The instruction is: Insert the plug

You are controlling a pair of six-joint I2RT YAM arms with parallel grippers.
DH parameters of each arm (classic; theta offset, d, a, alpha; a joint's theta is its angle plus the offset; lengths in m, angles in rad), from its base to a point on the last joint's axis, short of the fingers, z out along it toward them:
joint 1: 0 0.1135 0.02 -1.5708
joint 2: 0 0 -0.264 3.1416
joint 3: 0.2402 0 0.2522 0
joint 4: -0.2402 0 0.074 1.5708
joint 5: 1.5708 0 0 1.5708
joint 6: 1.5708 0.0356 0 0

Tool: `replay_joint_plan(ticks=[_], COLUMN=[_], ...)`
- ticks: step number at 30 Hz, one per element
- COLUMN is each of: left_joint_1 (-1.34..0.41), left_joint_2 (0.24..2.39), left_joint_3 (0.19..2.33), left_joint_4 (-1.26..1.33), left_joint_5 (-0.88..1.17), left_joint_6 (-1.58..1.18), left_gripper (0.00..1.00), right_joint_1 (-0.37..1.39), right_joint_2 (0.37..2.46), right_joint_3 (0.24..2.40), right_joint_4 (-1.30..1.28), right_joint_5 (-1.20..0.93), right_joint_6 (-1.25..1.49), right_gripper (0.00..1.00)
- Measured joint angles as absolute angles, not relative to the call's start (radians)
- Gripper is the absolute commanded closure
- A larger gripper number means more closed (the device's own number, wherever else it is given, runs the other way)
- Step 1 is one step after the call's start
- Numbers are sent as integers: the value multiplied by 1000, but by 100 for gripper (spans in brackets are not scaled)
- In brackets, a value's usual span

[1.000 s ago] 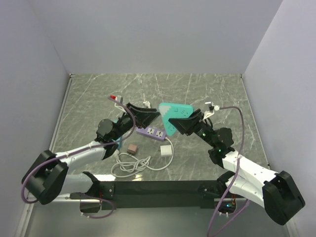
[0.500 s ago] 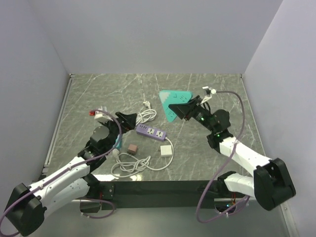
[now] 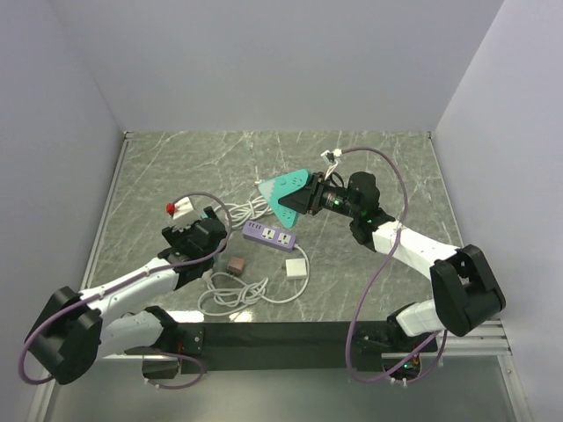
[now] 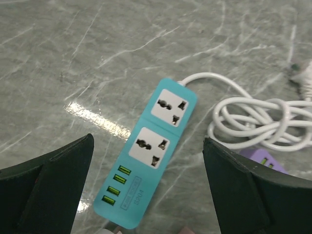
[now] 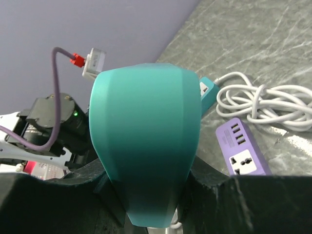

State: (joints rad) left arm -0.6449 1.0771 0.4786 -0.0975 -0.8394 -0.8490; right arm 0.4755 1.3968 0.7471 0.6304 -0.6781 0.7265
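Observation:
The plug (image 3: pixel 297 267), a flat white square block, lies on the table with a purple power strip's thin white cable (image 3: pixel 233 295) coiled to its left; neither gripper touches it. My right gripper (image 3: pixel 304 199) is shut on a teal, rounded-triangle power strip (image 3: pixel 283 191) and holds it above the table. That strip fills the right wrist view (image 5: pixel 145 141) between the gripper (image 5: pixel 146 200) fingers. My left gripper (image 3: pixel 199 234) is open and empty, hovering over a cyan power strip (image 4: pixel 150 151) with two sockets, which lies between the gripper's (image 4: pixel 148 195) jaws.
A purple power strip (image 3: pixel 270 236) lies mid-table, also in the right wrist view (image 5: pixel 243 157). A small brownish-pink cube adapter (image 3: pixel 235 264) sits left of the plug. Another coiled white cable (image 3: pixel 252 209) lies behind the purple strip. Grey walls enclose the table.
My right gripper has swung left with the teal strip, now over the table's middle. My left gripper has pulled back left and toward me, off the purple strip.

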Motion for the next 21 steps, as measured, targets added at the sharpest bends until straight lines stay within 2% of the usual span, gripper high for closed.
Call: replay_joint_plan(ticks=[7, 16, 19, 20, 21], left_joint_1=[-584, -570, -570, -570, -569], left_joint_2=[1213, 1336, 1394, 1414, 1431], left_joint_3=[512, 545, 565, 569, 570], left_joint_4=[-97, -77, -53, -42, -32], left_joint_5=[-803, -707, -668, -657, -645], left_joint_6=[-846, -807, -789, -781, -779], left_gripper=[1, 9, 19, 33, 40], right_joint_1=[480, 480, 480, 481, 481], right_joint_2=[1397, 1395, 1395, 1396, 1396], right_joint_3=[747, 747, 747, 747, 747], right_joint_4=[606, 596, 587, 581, 575], right_joint_5=[-694, -694, -694, -695, -695], right_joint_6=[715, 712, 707, 704, 702], right_gripper=[100, 100, 100, 100, 100])
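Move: The left hand, open, is above the teal power strip, whose middle lies about 8 cm below, 1 cm ahead and 3 cm to its right. The purple strip is some 21 cm right and 2 cm ahead, the brown block 11 cm right and 6 cm back, the coiled cable 15 cm right and 10 cm ahead. From the right hand, the teal strip is level ahead, about 26 cm left and 22 cm below. The left hand sinks about 7 cm onto the teal power strip, tipping down 15 degrees, fingers starting to close. ##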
